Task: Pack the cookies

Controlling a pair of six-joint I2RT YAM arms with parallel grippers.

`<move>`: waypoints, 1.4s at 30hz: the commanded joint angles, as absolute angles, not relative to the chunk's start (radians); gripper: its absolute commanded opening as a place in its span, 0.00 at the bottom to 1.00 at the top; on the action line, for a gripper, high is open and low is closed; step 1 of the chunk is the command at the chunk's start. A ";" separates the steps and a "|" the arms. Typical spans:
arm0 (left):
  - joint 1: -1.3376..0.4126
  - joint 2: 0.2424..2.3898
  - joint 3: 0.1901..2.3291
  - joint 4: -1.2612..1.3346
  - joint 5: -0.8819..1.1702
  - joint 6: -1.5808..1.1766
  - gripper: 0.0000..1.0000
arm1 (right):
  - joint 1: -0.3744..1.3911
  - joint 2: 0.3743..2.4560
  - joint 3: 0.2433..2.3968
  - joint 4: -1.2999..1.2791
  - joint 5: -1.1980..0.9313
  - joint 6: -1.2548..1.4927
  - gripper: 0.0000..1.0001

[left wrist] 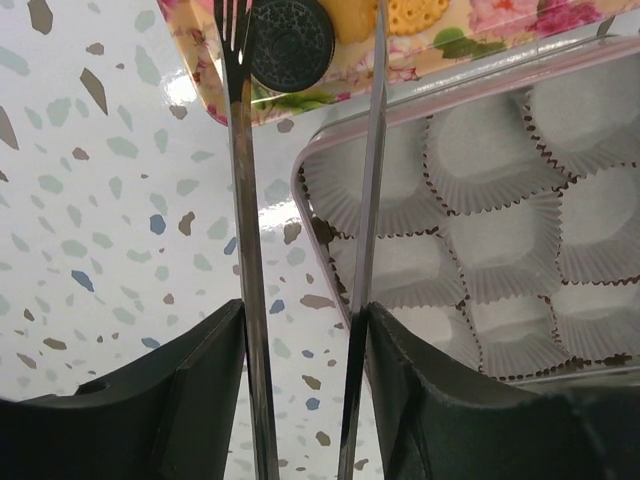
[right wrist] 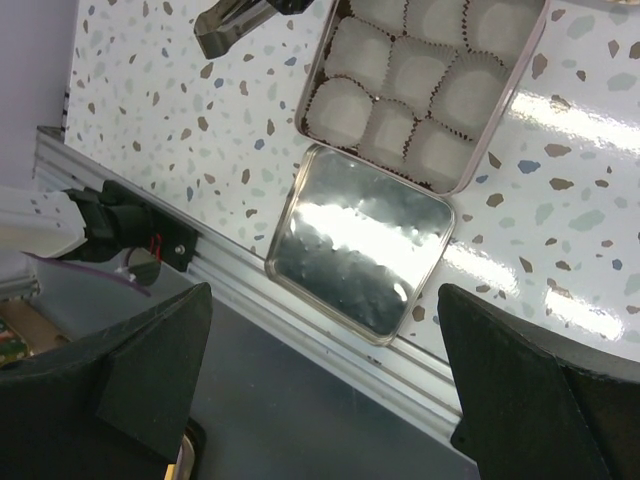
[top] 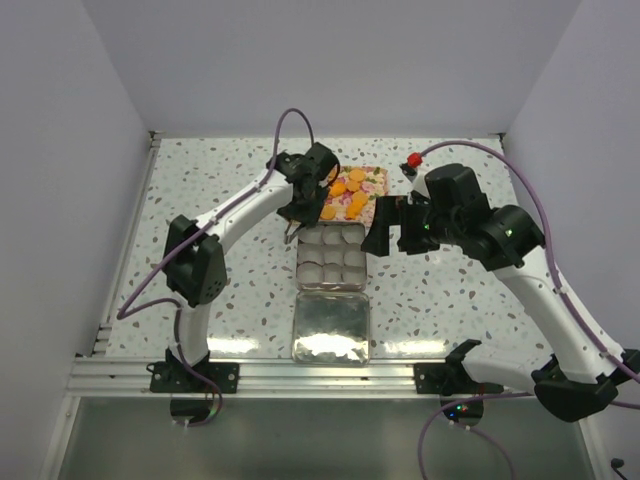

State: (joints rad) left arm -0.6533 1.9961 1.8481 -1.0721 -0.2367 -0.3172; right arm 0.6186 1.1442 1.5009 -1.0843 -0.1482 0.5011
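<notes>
The cookies (top: pixel 352 190) lie on a floral tray (top: pixel 375 178); most are orange. My left gripper (top: pixel 305 200) is closing on a pair of metal tongs (left wrist: pixel 245 250), one arm against each finger (left wrist: pixel 200 380). A black cookie (left wrist: pixel 290 45) lies on the tray's corner (left wrist: pixel 210 80) between the tong tips, beside the forked one, and an orange cookie (left wrist: pixel 415 15) sits just past it. The open tin (top: pixel 331 255) holds white paper cups (left wrist: pixel 490 150) with nothing in them. My right gripper (top: pixel 392 232) hangs open to the right of the tin, holding nothing.
The tin's shiny lid (top: pixel 332 328) lies flat just in front of the tin, close to the aluminium rail (right wrist: pixel 300 310) at the table's near edge. A small red part is fixed to the right arm, right of the tray.
</notes>
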 commanded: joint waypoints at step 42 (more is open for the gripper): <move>-0.709 1.441 1.495 -1.025 -0.198 -0.350 0.23 | 0.615 1.141 1.470 -1.029 -0.209 0.491 0.99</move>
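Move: The left gripper still holds the open tongs, their tips reaching forward onto the tray. The orange cookie between the tips lies about 14 cm ahead of that hand, 4 cm right and 12 cm down. The black cookie is roughly 10 cm ahead and 1 cm right, and the cookie box's middle is 4 cm back and 8 cm right, both about 12 cm down. From the right hand, the orange cookie is some 30 cm ahead, 13 cm left and 30 cm down. Squeeze the left gripper to shut the tongs on the orange cookie, easing the hand about a centimetre back and left as they close. Keep the squeeze and lift nearly straight up, then draw the tongs back about 8 cm and left 5 cm, away from the tray, ending some 10 cm higher and beside the box's left edge. ##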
